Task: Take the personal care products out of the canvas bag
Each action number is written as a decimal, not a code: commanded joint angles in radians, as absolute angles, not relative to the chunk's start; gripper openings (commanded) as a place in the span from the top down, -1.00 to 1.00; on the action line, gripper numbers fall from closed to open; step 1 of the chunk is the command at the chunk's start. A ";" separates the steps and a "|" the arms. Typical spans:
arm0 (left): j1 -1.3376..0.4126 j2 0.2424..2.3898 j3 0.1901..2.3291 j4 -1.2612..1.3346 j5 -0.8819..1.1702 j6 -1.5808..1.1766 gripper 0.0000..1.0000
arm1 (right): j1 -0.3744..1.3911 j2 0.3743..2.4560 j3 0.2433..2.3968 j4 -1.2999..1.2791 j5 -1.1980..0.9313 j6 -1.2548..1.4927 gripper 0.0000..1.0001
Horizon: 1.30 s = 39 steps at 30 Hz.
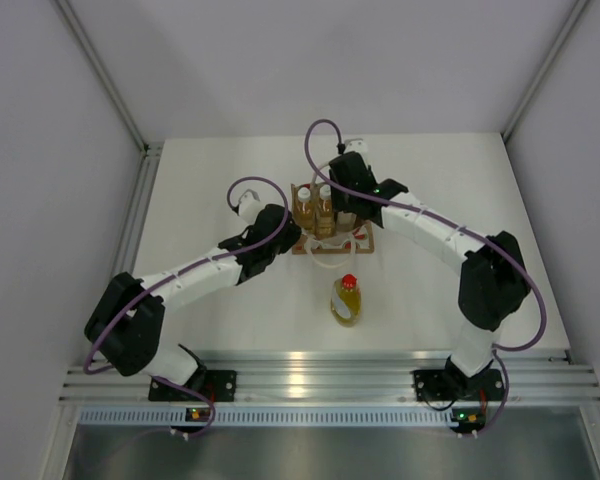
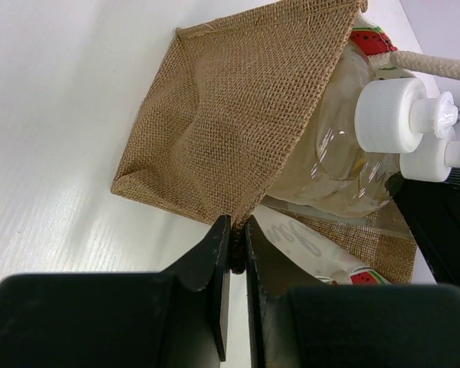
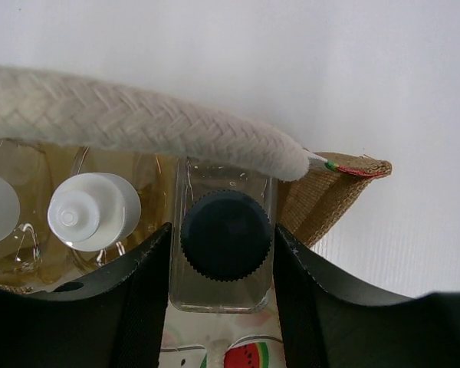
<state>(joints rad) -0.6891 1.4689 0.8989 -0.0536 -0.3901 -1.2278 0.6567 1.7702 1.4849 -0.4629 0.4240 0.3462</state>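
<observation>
The canvas bag (image 1: pixel 368 240) stands mid-table; in the left wrist view its burlap side (image 2: pixel 230 115) fills the middle. My left gripper (image 2: pixel 238 244) is shut on the bag's burlap edge; it also shows in the top view (image 1: pixel 296 240). Two amber bottles with white caps (image 1: pixel 315 193) stand in the bag, one close in the left wrist view (image 2: pixel 387 115). My right gripper (image 3: pixel 222 238) is down in the bag, its fingers (image 3: pixel 149 284) pressed against both sides of the pale bottle with the dark grey cap (image 3: pixel 226 234). The yellow bottle with the red cap (image 1: pixel 347 298) stands on the table in front of the bag.
A cream rope handle (image 3: pixel 138 115) crosses just above the pale bottle, and another shows in the left wrist view (image 2: pixel 437 65). The watermelon-print front panel (image 3: pixel 245 356) sits below the jaws. White walls enclose the table (image 1: pixel 210 180) on the left, back and right.
</observation>
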 commanded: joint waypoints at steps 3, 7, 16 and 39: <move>-0.698 1.463 0.862 -0.170 -0.370 -1.204 1.00 | 0.637 1.766 1.514 -0.480 0.436 0.367 1.00; -0.696 1.463 0.862 -0.172 -0.368 -1.207 1.00 | 0.644 1.694 1.532 -0.480 0.439 0.350 1.00; -0.696 1.463 0.862 -0.172 -0.373 -1.218 1.00 | 0.646 1.600 1.582 -0.476 0.422 0.290 1.00; -0.696 1.471 0.871 -0.175 -0.359 -1.224 1.00 | 0.572 1.275 1.687 -0.652 0.433 0.255 1.00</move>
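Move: The clear black-capped bottle is already between the right fingers near its top, its middle about 8 cm straight below that hand. Beside it in the bag, two white-capped bottles stand some 5 and 10 cm to the hand's left, level with it fore and aft. The red-capped bottle stands on the table about 20 cm straight back. From the left hand, which is pinching the bag's edge, the clear bottle lies roughly 6 cm ahead and 11 cm to the right. The clear bottle stays gripped in the right hand and is drawn slightly back at first, then lifted ever faster out of the bag: some 18 cm up in all, drifting about 6 cm back and 6 cm right, away from the white-capped bottles. The wrist tips up roughly 15 degrees on the way; the left hand stays still and keeps pinching the bag's edge. ##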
